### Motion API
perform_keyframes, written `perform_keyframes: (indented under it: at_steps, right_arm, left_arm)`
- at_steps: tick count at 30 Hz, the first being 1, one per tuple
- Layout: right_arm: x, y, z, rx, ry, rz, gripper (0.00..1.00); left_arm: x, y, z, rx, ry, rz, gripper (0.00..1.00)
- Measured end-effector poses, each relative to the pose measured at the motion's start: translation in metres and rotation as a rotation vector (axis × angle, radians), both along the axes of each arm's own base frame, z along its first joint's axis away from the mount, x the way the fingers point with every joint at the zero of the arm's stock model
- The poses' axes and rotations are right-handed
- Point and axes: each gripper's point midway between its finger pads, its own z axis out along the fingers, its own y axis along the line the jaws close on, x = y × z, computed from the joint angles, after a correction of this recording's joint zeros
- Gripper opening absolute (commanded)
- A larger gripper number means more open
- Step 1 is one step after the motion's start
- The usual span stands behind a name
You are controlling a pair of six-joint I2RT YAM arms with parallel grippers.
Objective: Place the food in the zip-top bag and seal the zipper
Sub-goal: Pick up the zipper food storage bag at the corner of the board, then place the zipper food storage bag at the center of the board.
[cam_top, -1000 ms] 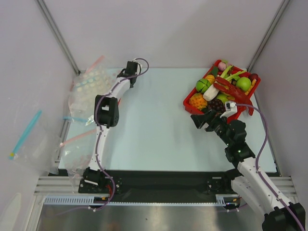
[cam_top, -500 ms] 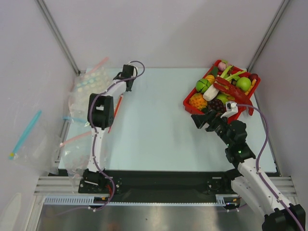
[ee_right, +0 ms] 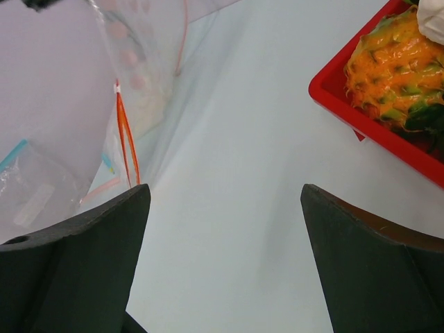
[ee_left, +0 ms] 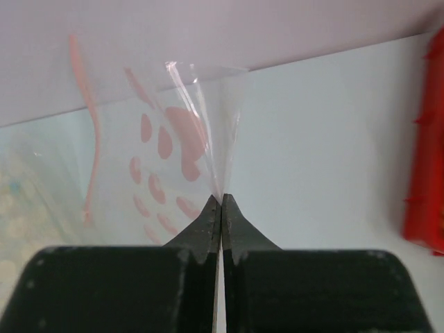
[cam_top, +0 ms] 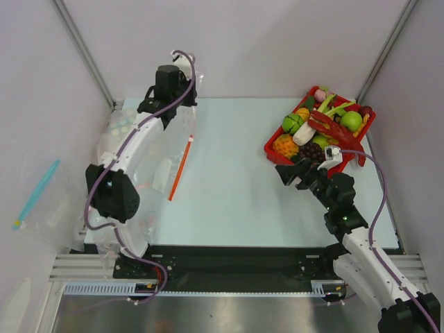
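My left gripper is shut on a pinched fold of the clear zip-top bag and holds it up at the back left. In the left wrist view the film fans out from the closed tips. The bag hangs down to the table, its orange-red zipper lying at the lower end, also seen as the zipper in the right wrist view. The food lies in a red tray: a long red crayfish and a dark grape bunch. My right gripper stands open just in front of the tray, holding nothing.
A dotted clear bag and other bags lie along the table's left edge. A bag with a blue strip sits beyond it. An orange pineapple-like toy fills the tray's near corner. Walls close in behind.
The left gripper has shut on the bag and risen toward the back, lifting it. The zipper strip has slid right and nearer. The right arm has not moved.
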Motion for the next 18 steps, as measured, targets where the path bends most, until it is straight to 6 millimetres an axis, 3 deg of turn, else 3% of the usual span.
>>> perform_keyframes:
  at_steps: [4, 7, 13, 18]
  right_arm:
    - [0.001, 0.000, -0.004, -0.011, 0.010, -0.001, 0.96]
    - [0.002, -0.002, -0.006, -0.022, 0.013, -0.008, 0.96]
    - [0.002, -0.006, -0.003, -0.035, -0.007, -0.030, 0.96]
    - [0.004, -0.009, -0.004, -0.045, -0.008, -0.048, 0.96]
  left_arm:
    - [-0.050, -0.038, 0.061, -0.116, -0.050, -0.140, 0.00]
    - [-0.107, -0.061, 0.091, -0.227, -0.055, -0.270, 0.00]
    - [-0.226, -0.081, 0.108, -0.427, -0.016, -0.465, 0.00]
    - [-0.305, -0.112, 0.096, -0.536, 0.060, -0.654, 0.00]
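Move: The left hand already grips the dotted bag; the open middle of the board, where it is being taken, lies about 23 cm back, 14 cm right and 25 cm below. The orange zipper is some 18 cm back and 3 cm left, the pale spotted bag 3 cm ahead and 31 cm left, the red basket level and about 58 cm right. From the right hand, that middle is roughly 4 cm ahead, 19 cm left and 19 cm below. Left arm, fingers shut, pulls the dotted bag back about 30 cm, rightward and up, turning clockwise some 35 degrees. ##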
